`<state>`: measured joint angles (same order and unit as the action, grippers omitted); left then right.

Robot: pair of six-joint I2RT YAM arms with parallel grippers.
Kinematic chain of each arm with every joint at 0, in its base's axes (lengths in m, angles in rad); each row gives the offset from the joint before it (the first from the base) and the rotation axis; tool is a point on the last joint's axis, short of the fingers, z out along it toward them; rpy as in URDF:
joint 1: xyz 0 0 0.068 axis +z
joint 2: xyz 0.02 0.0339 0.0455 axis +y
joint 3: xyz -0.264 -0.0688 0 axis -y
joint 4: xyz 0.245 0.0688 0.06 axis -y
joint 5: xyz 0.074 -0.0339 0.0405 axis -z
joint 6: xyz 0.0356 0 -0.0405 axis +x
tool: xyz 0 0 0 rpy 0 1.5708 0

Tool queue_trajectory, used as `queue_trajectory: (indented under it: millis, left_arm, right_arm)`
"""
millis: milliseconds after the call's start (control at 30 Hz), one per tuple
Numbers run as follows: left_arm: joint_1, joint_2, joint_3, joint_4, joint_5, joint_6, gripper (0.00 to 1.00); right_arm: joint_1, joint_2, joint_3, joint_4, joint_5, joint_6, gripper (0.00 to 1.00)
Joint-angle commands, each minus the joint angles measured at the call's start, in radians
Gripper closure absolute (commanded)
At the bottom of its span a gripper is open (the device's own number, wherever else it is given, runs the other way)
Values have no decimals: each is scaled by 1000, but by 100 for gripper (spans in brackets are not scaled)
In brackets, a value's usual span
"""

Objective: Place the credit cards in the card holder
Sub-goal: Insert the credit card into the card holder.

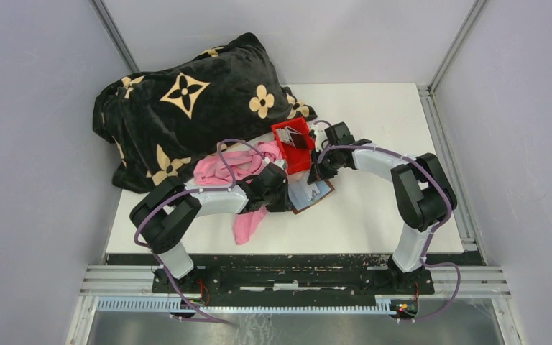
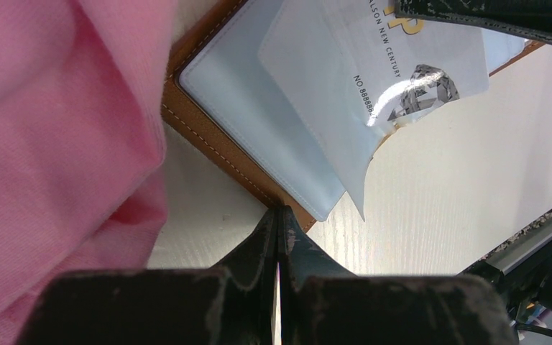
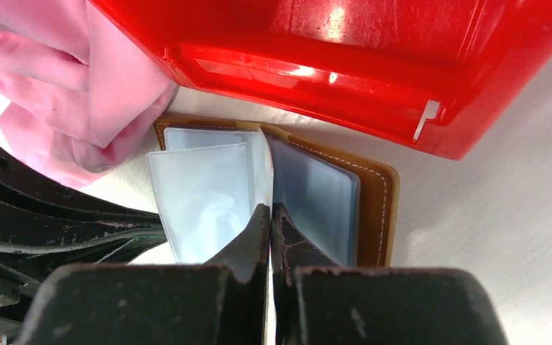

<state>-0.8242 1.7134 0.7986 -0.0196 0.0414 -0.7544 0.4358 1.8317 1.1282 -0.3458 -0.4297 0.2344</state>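
The brown card holder (image 1: 315, 195) lies open on the table beside the red bin. My left gripper (image 2: 280, 212) is shut, its tips pinching the holder's brown stitched edge (image 2: 208, 136). My right gripper (image 3: 270, 208) is shut on a clear pocket leaf (image 3: 208, 194) and holds it raised above the brown cover (image 3: 384, 208). In the left wrist view that lifted leaf shows a pale card (image 2: 402, 79) with printed numbers and a diamond picture. Dark and grey credit cards (image 1: 298, 136) rest in the red bin. From above, the left gripper (image 1: 285, 192) and right gripper (image 1: 321, 172) meet over the holder.
The red plastic bin (image 1: 295, 162) stands just behind the holder, its wall (image 3: 330, 65) close over my right fingers. A pink cloth (image 1: 223, 169) lies under and left of the left arm, touching the holder. A black blanket with beige flowers (image 1: 187, 100) fills the back left.
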Motion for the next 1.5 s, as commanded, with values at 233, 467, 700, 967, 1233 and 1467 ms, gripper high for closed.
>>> queue_trajectory:
  millis: [233,467,700,967,1233,1467]
  left_arm:
    - [39,179,-93,-353,-233,-2,97]
    - [71,164,-82,-347,-264,-60,97]
    - [94,183,-12,-361,-278,-71,97]
    - [112,242,76,-396,-279,-54,97]
    - [148,288,134,-428,-280,-23,97]
    - [161,305,172,-455,-275,8,97]
  right_arm:
    - [4,-25,-150,9,-72,78,99]
    - [4,-80,-201,25,-50,125,99]
    - [4,-119,-247,70,-62,148,99]
    - [4,-94,-222,135,-92,175,99]
    - [-17,-69,-156,133,-91,164,99]
    - [-43,-31,-113,152,-77,180,99]
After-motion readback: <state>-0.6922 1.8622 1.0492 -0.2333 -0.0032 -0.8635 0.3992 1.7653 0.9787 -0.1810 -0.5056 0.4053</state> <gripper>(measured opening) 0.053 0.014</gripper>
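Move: The left hand, fingers shut, has its tips at the card holder's near-left corner; the holder's middle lies some 5 cm ahead and 7 cm to the right. From there the red tray is about 20 cm ahead and 2 cm right, the pink cloth's middle roughly 8 cm ahead and 15 cm left. The right hand, holding the credit card, has the holder's middle about 4 cm back, laterally level and 3 cm below, the tray some 11 cm ahead and 6 cm left. Forward along the table, slowly and then faster, the shut left fingers push the holder's near-left corner about 6 cm towards the red tray, drifting slightly left and turning some 15 degrees counter-clockwise. The right hand keeps its pinch on the card at the holder's sleeve, draws back about 3 cm, then comes forward some 2 cm, turning slightly clockwise. ##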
